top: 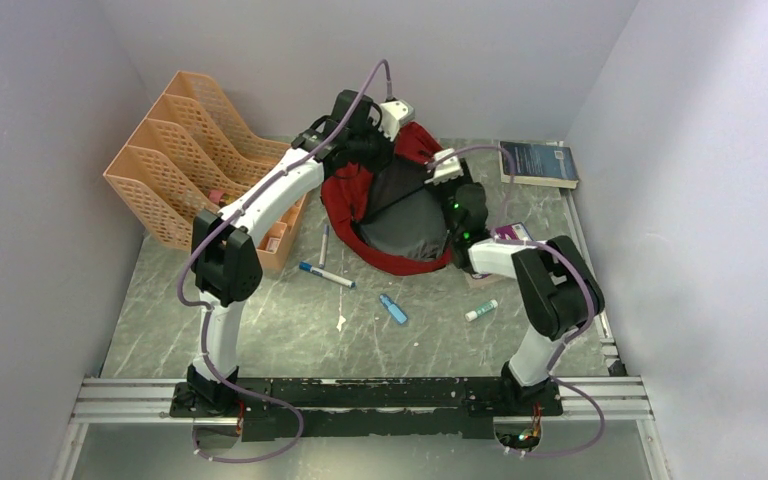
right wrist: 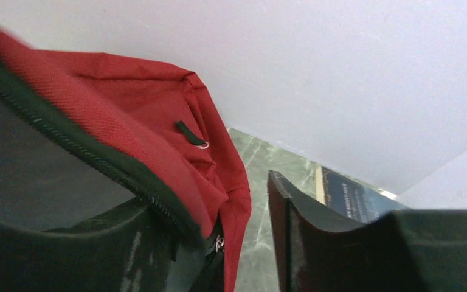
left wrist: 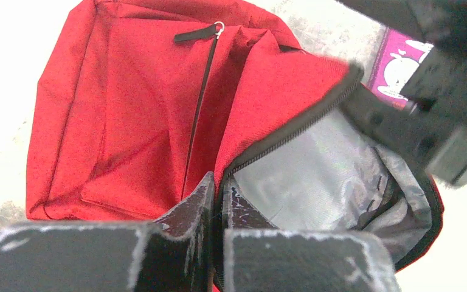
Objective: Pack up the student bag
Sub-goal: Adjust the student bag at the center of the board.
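Note:
The student bag (top: 392, 205) is a red backpack lying at the middle back of the table, its mouth open on grey lining (left wrist: 316, 182). My left gripper (left wrist: 219, 190) is shut on the bag's zipper edge at the back rim (top: 378, 158), holding it up. My right gripper (top: 440, 190) is open at the right rim. In the right wrist view it (right wrist: 231, 201) straddles the red rim (right wrist: 158, 152): one finger sits inside behind the zipper, the other finger (right wrist: 292, 231) stands outside, with a gap to the fabric.
An orange file organizer (top: 185, 165) stands at the back left. A dark blue book (top: 540, 163) lies at the back right, with a purple book (top: 511, 233) beside the right arm. A marker (top: 325, 274), a pen (top: 323, 243), a small blue item (top: 393, 308) and a glue stick (top: 481, 310) lie in front of the bag.

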`<state>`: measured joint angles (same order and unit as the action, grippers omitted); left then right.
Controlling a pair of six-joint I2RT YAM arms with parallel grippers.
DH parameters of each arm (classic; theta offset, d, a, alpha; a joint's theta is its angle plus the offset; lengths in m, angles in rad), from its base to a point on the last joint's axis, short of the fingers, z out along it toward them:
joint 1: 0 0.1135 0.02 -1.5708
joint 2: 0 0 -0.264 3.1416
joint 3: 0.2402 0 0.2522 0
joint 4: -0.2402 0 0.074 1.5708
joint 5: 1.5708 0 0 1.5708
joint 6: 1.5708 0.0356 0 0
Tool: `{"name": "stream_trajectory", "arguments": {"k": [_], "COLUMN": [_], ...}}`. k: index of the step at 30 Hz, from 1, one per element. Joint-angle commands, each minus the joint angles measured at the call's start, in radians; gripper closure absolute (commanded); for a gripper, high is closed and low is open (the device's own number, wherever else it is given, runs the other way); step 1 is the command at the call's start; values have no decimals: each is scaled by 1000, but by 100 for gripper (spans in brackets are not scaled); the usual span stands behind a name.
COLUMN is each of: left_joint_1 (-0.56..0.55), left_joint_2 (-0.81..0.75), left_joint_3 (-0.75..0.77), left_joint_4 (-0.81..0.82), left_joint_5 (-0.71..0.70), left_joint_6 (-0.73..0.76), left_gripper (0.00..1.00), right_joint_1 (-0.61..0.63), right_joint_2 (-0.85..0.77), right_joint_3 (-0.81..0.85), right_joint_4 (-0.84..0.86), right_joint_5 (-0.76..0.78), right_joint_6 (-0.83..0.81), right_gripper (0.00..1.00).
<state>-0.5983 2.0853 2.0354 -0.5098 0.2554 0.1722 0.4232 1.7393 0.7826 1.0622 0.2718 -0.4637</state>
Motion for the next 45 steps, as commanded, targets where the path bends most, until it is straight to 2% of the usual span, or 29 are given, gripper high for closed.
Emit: {"name": "stream_trajectory", "arguments": {"k": [1,6,11,13,18,21,35,45], "left_joint_1": [-2,-3,-2,-2,-2,-2,-28,-32], "left_joint_2": [-33,-23,-14,-6,27,48,-69,-130], "left_joint_3": [-20,-32,-38,-43,-66,-85,-298,-466], "left_joint_4": [54,62,65,66,84,95,189,282], "left_joint_5": [10,9,-33,-49,-82,-96,-149,-186], "left_joint_6": [9,10,21,26,26,20,-8,-48], "left_gripper": [95,87,71,63,36,29,24,25], "right_joint_1": [-109,-195,-294,-312,-322,-322,-342,-358], "right_joint_2": [-39,7,88,117,165,182,216,234], "right_joint_3": [64,124,230,276,363,388,436,469], "right_joint_4": [-125,-172,-189,-237,-371,-413,-489,-536], "right_joint_5": [-232,-479,-678,-717,-813,-851,-794,-765], "right_joint_6": [201,285,474,506,502,503,557,579], "right_gripper": [53,76,100,100,100,100,100,100]}}
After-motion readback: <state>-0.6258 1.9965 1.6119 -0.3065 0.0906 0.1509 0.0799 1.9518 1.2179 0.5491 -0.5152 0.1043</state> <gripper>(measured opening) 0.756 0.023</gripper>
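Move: The left hand still holds the student bag's far rim up. The lower left stretch of rim that it goes to next lies about 10 cm below it, 3 cm left and 3 cm back; a white marker lies some 14 cm back, 16 cm left and 21 cm below. For the right hand, the raised zipper rim is about 4 cm ahead, 1 cm right and level. The purple book is roughly 18 cm back and 9 cm right of the right hand, the dark blue book some 2 cm ahead and 19 cm right, both about 18 cm below. The right fingers shut on the raised zipper rim as that hand pushes about 6 cm forward, then keep the pinch while it sinks some 4 cm, tipping down and rolling left side up and turning counter-clockwise, about 25 degrees each. The left hand opens and lets go of the rim, then drops about 10 cm, drifting left and back, to bring its open fingers astride the rim farther down. ##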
